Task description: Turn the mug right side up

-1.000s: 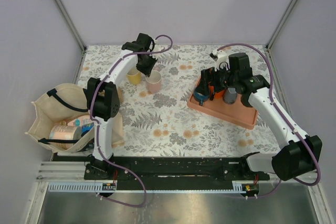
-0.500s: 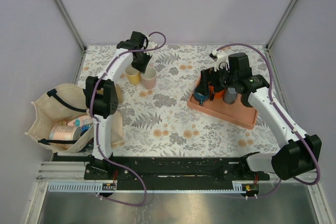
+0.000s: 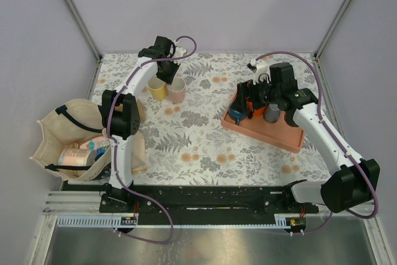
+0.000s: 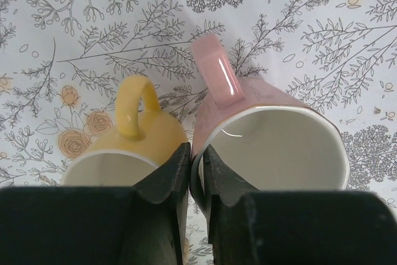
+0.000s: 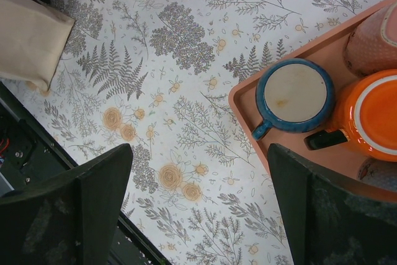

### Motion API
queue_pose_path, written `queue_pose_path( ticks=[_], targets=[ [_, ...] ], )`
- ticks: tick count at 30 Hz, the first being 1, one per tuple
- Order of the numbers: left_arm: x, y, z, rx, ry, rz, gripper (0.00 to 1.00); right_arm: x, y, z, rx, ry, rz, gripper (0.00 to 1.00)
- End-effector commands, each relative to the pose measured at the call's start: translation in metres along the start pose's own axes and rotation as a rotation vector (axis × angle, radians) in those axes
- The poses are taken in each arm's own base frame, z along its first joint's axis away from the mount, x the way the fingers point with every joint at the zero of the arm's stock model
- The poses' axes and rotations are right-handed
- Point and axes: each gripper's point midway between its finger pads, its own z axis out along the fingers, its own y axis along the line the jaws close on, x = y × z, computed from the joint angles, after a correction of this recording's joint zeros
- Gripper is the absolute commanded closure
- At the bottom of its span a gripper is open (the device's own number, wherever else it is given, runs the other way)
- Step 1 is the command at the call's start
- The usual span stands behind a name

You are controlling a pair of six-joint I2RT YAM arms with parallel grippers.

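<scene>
A pink mug [image 3: 177,93] stands mouth up on the flowered cloth at the back left, touching a yellow mug [image 3: 157,89] that is also mouth up. My left gripper [image 3: 167,77] reaches down onto the pink mug's near rim. In the left wrist view its jaws [image 4: 197,153] stand narrowly about that rim, one finger inside the pink mug [image 4: 279,100] and one between it and the yellow mug [image 4: 149,134]. My right gripper [image 5: 200,153] hangs open and empty over the cloth beside the tray [image 5: 248,100], near a blue mug [image 5: 294,94] that shows a flat cream face.
The salmon tray [image 3: 273,131] at the right also carries an orange pot [image 5: 372,113] and a grey cup [image 3: 272,113]. A cloth bag [image 3: 62,134] with packets lies at the left edge. A beige cloth [image 5: 28,41] shows in the right wrist view.
A second ago my left gripper held the pink mug further right and nearer. It has carried it back and left to rest against the yellow mug. The right arm has not moved.
</scene>
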Motion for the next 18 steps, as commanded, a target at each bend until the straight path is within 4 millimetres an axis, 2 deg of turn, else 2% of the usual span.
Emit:
queue_pose_path(
  ticks=[1, 5, 9, 12, 15, 18],
  targets=[
    [-0.035, 0.015, -0.015, -0.048, -0.119, -0.001, 0.80, -0.006, 0.002, -0.002, -0.006, 0.000, -0.026, 0.00],
    [-0.045, 0.015, -0.025, -0.048, -0.154, -0.002, 0.70, -0.007, 0.002, -0.002, -0.007, 0.011, -0.034, 0.00],
    [-0.055, 0.016, -0.038, -0.057, -0.191, -0.018, 0.65, -0.004, 0.004, -0.005, -0.016, 0.031, -0.044, 0.00],
    [-0.066, 0.016, -0.054, -0.059, -0.231, -0.034, 0.60, -0.007, 0.004, -0.011, -0.004, 0.035, -0.065, 0.00],
    [-0.078, 0.014, -0.083, -0.065, -0.283, -0.050, 0.50, -0.008, -0.011, -0.018, 0.095, 0.037, -0.084, 0.00],
    [-0.083, 0.009, -0.113, -0.059, -0.332, -0.050, 0.41, -0.001, -0.039, -0.026, 0.249, 0.052, -0.084, 0.00]
  ],
)
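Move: The left fingers are still around the near-side-wall rim of the pink mug, on its left edge; the mug's middle lies about 4 cm to the hand's right, level with it and some 5 cm below. The yellow mug stands right beside it, its middle about 4 cm to the hand's left, level, also 5 cm down. The cardboard box is roughly 14 cm left and 9 cm back. From the right hand, the pink mug is some 30 cm left, 16 cm ahead and 17 cm below. Let go of the pink mug's rim by opening the left gripper steadily to about half way, and lift the hand clear, easing slowly up at first and then faster, about 4 cm in all with 1.5 cm forward. Let the fingertips tilt slightly outward as they leave the rim. Start easing the open right hand about 1.5 cm to the right over the tray. ##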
